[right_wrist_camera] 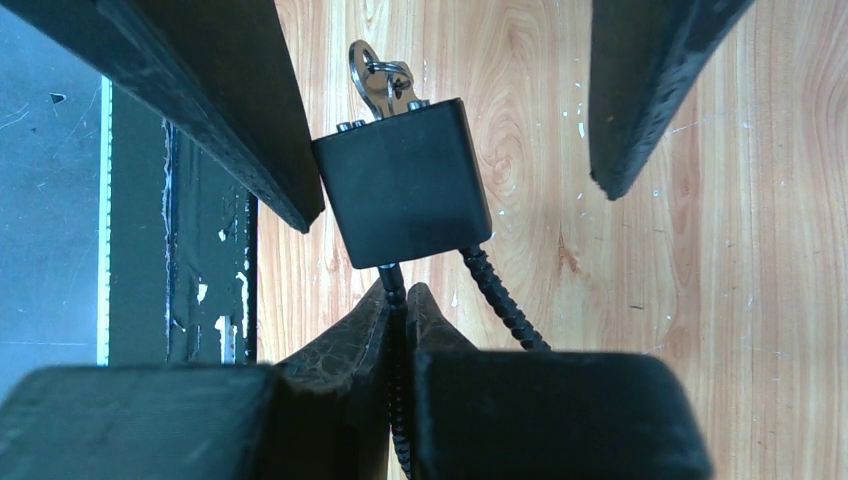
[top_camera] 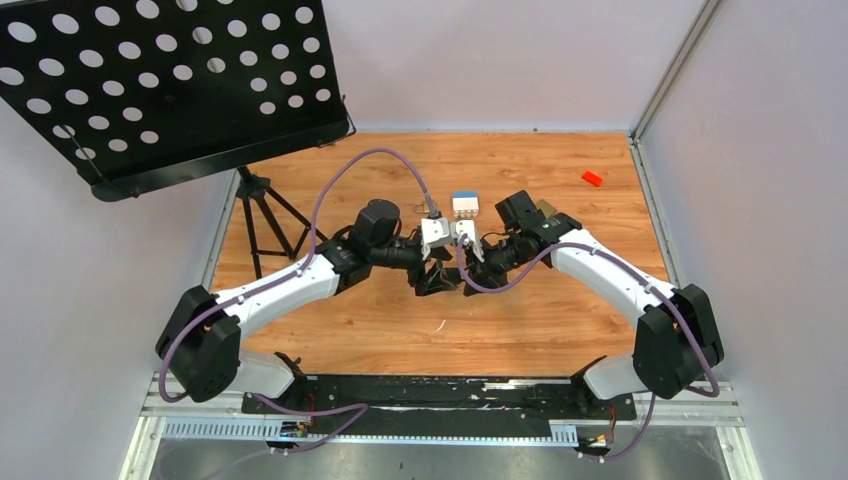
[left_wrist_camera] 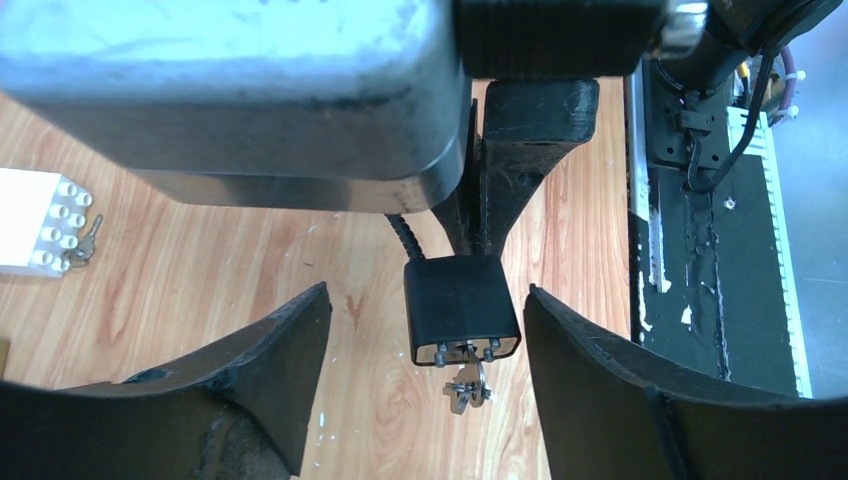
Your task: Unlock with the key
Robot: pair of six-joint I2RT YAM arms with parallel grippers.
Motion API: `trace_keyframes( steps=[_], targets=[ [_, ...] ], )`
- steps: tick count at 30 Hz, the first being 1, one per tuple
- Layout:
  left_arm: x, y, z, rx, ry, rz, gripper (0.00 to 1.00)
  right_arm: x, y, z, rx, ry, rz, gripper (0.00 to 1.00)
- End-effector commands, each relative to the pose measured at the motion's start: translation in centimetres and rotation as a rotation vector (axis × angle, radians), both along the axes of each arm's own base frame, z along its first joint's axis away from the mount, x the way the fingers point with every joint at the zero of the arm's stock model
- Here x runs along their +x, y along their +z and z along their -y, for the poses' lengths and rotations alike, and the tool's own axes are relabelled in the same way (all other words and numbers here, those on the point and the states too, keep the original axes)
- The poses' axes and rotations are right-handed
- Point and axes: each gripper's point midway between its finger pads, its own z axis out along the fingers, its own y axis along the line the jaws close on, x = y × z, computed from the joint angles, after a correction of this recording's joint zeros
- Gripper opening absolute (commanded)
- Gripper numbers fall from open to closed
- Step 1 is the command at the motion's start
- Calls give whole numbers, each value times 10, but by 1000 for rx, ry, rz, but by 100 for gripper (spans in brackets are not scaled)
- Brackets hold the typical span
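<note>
My right gripper (right_wrist_camera: 402,295) is shut on the ribbed black cable (right_wrist_camera: 505,295) just behind a blocky black lock body (right_wrist_camera: 405,185). The small grey key (right_wrist_camera: 375,80) sticks out of the lock's far end with a split ring on it. In the left wrist view the lock (left_wrist_camera: 460,310) points at the camera, the key (left_wrist_camera: 468,385) below it. My left gripper (left_wrist_camera: 425,300) is open, with one finger on each side of the lock and a gap to both. From above, both grippers meet at mid-table (top_camera: 440,275).
A white studded block (left_wrist_camera: 35,225) lies on the wooden table (top_camera: 540,320) with another small key (left_wrist_camera: 88,238) beside it. A small red piece (top_camera: 592,178) sits far right. A black perforated stand (top_camera: 170,80) on a tripod is at far left.
</note>
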Motion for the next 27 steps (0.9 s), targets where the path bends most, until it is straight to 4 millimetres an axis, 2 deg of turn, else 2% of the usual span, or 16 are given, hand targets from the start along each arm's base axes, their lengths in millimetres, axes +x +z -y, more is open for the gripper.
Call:
trace_keyframes(
  steps=[1,4,9,11,14,17,23,27],
  targets=[
    [-3,-3,8,-7,-22,2,74,8,20,-9,61,10,36,0],
    [-6,-7,9,-2,-31,-11,67,8,20,-9,60,8,37,0],
    [-7,-4,12,-10,-43,-12,50,9,18,-8,54,5,38,0],
    [-7,-3,13,-10,-48,-14,38,9,18,-8,53,3,40,0],
    [-9,-3,12,-7,-51,-12,14,10,14,-6,38,-2,46,0],
    [-11,-4,8,9,-63,-5,0,16,7,3,-13,-26,86,0],
    [-19,-8,-2,38,-98,-18,0,43,-5,36,-190,-144,220,0],
    [-8,-5,-6,38,-56,-5,0,41,-7,47,-232,-150,246,0]
  ],
)
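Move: The black lock body hangs on its cable from the right hand's shut fingers, its middle some 3 cm left of that hand, 2 cm below and 1 cm back; its keys hang another 3 cm to the left and 2 cm lower. From the open left hand the body is about 1 cm back, 2 cm right and 2 cm below. From that same hand the toy brick lies some 13 cm ahead and 3 cm right, the small brass padlock 13 cm ahead and 5 cm left, both on the table. Downward by about 1.5 cm, and slightly back and right, the left hand sinks round the lock body and closes its fingers on both sides of it. Then, with that grip kept, the left hand goes 1 cm or so left and down while the right, still pinching the cable end, pulls away some 3 cm right, 2 cm forward and a little down, its fingers tipping about 10 degrees steeper. ##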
